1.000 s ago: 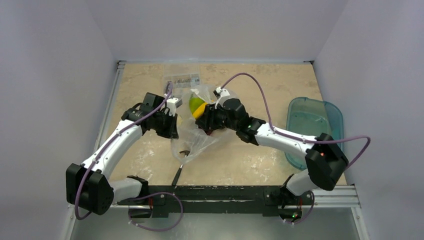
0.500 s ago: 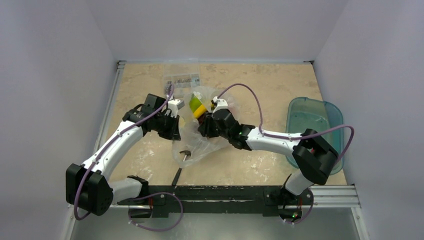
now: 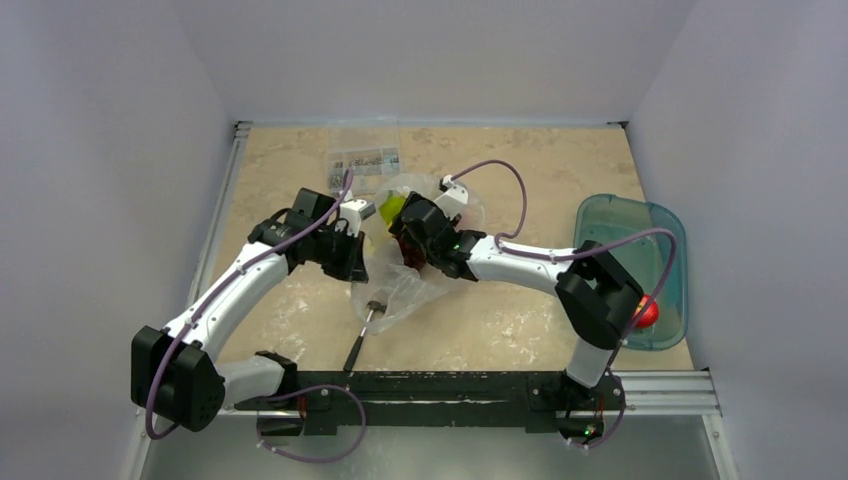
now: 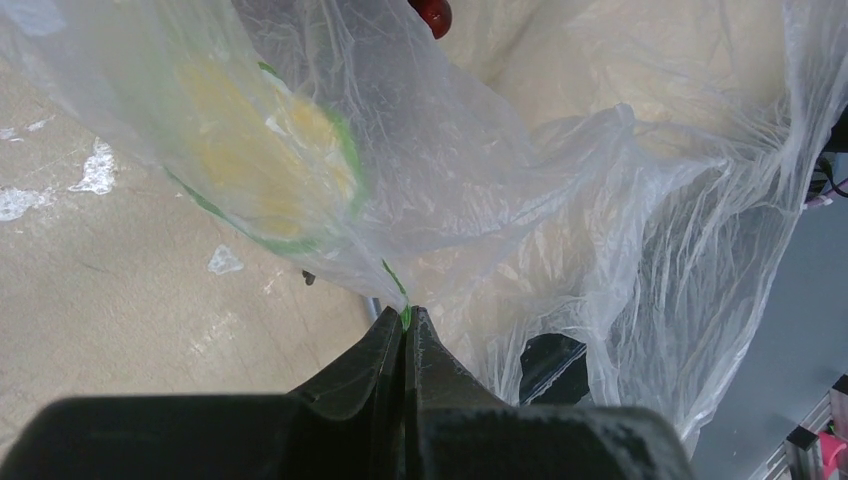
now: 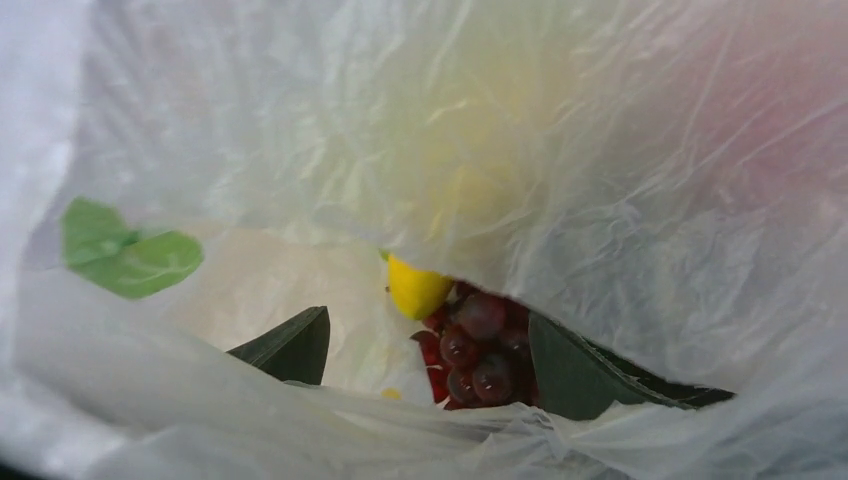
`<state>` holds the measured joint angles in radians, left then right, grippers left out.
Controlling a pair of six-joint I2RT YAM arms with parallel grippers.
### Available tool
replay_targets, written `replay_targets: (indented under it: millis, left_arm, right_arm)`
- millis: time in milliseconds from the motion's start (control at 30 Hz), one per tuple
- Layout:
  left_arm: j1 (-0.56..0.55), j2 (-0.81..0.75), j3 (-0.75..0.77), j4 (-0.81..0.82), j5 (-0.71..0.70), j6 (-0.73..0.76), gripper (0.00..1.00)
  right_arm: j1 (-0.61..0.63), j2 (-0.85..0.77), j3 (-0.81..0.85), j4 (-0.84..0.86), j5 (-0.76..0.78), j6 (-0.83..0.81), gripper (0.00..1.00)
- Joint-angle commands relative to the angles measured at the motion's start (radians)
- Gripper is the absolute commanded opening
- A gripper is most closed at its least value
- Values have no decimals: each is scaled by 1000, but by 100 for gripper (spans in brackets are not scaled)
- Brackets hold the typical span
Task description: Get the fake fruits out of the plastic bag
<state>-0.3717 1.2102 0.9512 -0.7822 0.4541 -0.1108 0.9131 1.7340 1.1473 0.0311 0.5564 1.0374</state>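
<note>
The plastic bag (image 3: 405,280) lies crumpled at mid-table between both arms. My left gripper (image 4: 406,318) is shut on a pinch of its thin film, at the bag's left edge (image 3: 352,248). My right gripper (image 5: 430,365) is inside the bag (image 5: 600,180), open. A dark purple grape bunch (image 5: 480,355) sits between its fingers (image 5: 292,345), close to the right one. A yellow fruit (image 5: 415,285) touches the grapes from above. From overhead a yellow-green fruit (image 3: 392,207) shows through the film. A red fruit (image 3: 647,312) lies in the teal bin.
The teal bin (image 3: 612,240) stands at the right edge. A hammer (image 3: 364,326) lies under the bag's near end, its handle pointing toward me. A clear pack of small parts (image 3: 365,160) rests at the back. A green print (image 5: 125,255) marks the bag.
My right gripper has pushed left, deeper into the bag, and its elbow has swung left, uncovering the red fruit in the bin. My left gripper has kept its pinch, barely moving.
</note>
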Motion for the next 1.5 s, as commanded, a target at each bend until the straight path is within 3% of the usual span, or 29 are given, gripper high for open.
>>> replay_targets:
  millis: [0, 233, 567, 833, 1100, 1233, 1467]
  left_arm:
    - [-11, -23, -2, 28, 30, 20, 0]
    - [-21, -23, -1, 26, 35, 22, 0]
    - [-33, -17, -3, 27, 31, 26, 0]
    - [-39, -12, -1, 26, 10, 30, 0]
    - [-39, -15, 4, 27, -23, 29, 0]
    - [-39, -24, 4, 36, -27, 28, 0]
    - [-39, -28, 5, 34, -43, 29, 0]
  right_arm:
    - [-11, 60, 77, -55, 136, 131, 73]
    - [-42, 143, 120, 26, 146, 94, 65]
    - [-63, 216, 167, 106, 138, 46, 65]
    - [-69, 238, 190, 111, 90, 50, 39]
    - [-86, 100, 94, 107, -8, 43, 13]
    - [-107, 12, 26, 112, -56, 46, 7]
    - [-187, -108, -87, 167, -324, 87, 3]
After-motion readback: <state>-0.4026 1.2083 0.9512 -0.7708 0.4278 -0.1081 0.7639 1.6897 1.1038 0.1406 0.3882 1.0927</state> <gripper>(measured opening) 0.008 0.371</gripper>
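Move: The banana lies under the plastic just beyond the right hand's open fingers: its middle is about 6 cm ahead, level left-right and some 5 cm lower. The grapes sit about 4 cm behind that hand and 8 cm below, while a red fruit shows through the bag roughly 10 cm to its right, 3 cm ahead and 7 cm below. From the left hand, which holds the bag's rim, the banana is about 18 cm ahead, 11 cm right and 4 cm lower. Down and forward, the right hand dives deeper into the bag, about 6 cm ahead and 4 cm lower, over to the banana, turning slightly clockwise. The half-open fingers narrow and pinch it across its width, then the hand climbs some 6 cm, easing back and to the right with a slight roll. The left hand stays nearly in place and keeps its pinch on the rim. ##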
